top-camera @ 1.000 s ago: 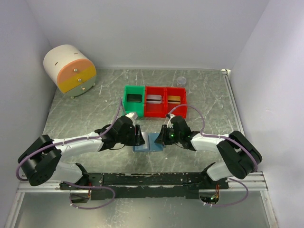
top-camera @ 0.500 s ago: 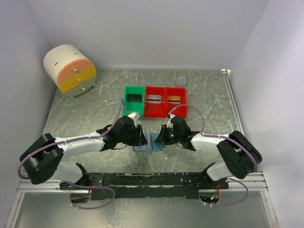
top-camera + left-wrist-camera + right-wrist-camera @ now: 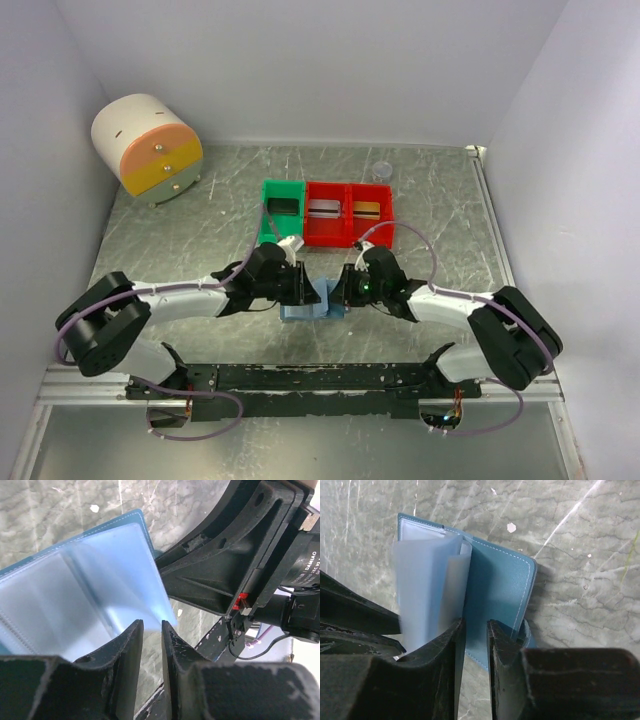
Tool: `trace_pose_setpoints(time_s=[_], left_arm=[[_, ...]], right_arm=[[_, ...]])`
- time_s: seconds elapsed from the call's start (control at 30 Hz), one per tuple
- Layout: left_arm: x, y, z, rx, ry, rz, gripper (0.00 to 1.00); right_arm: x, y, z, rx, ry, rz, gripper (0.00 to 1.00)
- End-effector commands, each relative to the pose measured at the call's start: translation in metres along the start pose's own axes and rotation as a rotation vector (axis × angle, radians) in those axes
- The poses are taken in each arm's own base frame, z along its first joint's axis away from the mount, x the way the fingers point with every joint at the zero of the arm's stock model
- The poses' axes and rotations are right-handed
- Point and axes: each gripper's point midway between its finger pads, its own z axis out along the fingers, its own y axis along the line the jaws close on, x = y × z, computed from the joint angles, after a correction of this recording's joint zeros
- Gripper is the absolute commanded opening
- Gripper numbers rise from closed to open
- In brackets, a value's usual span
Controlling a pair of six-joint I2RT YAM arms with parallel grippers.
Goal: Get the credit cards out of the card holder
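The blue-grey card holder (image 3: 314, 300) lies at the near middle of the table with its clear inner sleeves standing up. My left gripper (image 3: 302, 290) and right gripper (image 3: 338, 290) press in on it from both sides. In the left wrist view my left gripper (image 3: 150, 625) has only a narrow slit between its fingers, at the edge of the clear sleeves (image 3: 75, 580). In the right wrist view my right gripper (image 3: 474, 622) is just as narrow, over the blue cover (image 3: 500, 585) beside the sleeves (image 3: 427, 575). The dark card (image 3: 284, 208), silvery card (image 3: 323, 208) and gold card (image 3: 366, 209) lie in the bins.
A green bin (image 3: 282, 186) and a red double bin (image 3: 350, 187) stand just behind the holder. A round cream and orange drawer unit (image 3: 148, 148) is at the back left. A small clear cup (image 3: 381, 171) is behind the red bin. White walls enclose the table.
My left gripper has moved right, closer to the right one. The holder still lies open and flat, its sleeves standing up between the grippers.
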Motion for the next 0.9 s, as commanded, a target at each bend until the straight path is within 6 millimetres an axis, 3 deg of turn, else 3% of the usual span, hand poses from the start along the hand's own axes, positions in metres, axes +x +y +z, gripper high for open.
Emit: trace_pose_setpoints(time_s=[0.0,0.23,0.4,0.6,0.77,0.87], left_arm=[[-0.004,-0.024,0.009,0.108,0.006,-0.004,0.34],[0.009,-0.005,0.017,0.041,0.048,-0.014,0.40],[0.020,-0.001,0.021,0.027,0.083,0.010,0.45],[0.024,-0.020,0.025,0.109,0.110,0.059,0.54],[0.025,-0.042,0.023,0.223,0.107,0.087,0.63],[0.027,-0.041,0.025,0.233,0.108,0.080,0.64]], right_arm=[[-0.001,-0.005,-0.005,0.035,-0.029,0.026,0.24],[-0.028,-0.011,-0.031,0.148,-0.153,0.021,0.25],[-0.048,0.016,-0.047,0.075,-0.199,-0.046,0.27],[-0.046,0.056,-0.037,-0.128,-0.129,-0.071,0.28],[-0.040,0.042,-0.022,-0.068,-0.081,-0.056,0.27],[-0.037,0.036,-0.019,-0.042,-0.058,-0.060,0.27]])
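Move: The opened card holder lies under both grippers. From the left hand its middle is about 1 cm ahead, 2 cm left and 5 cm down, with the raised sleeve page about 1 cm ahead, 1 cm left and 3 cm down. The green box is some 19 cm ahead and 8 cm left, the red tray 18 cm ahead and 7 cm right, both about 4 cm lower. From the right hand the holder's middle is 1 cm ahead, 4 cm left and 2 cm down. Sink the left gripper about 3 cm at the near edge of the raised sleeve page, then draw it back and to the right across the holder's right half, opening the fingers to about two-thirds and rising slightly at the end. Meanwhile lift the right gripper some 7 cm off the right cover, swinging it out to the right and back left, then start lowering it again, its fingers staying nearly shut. ##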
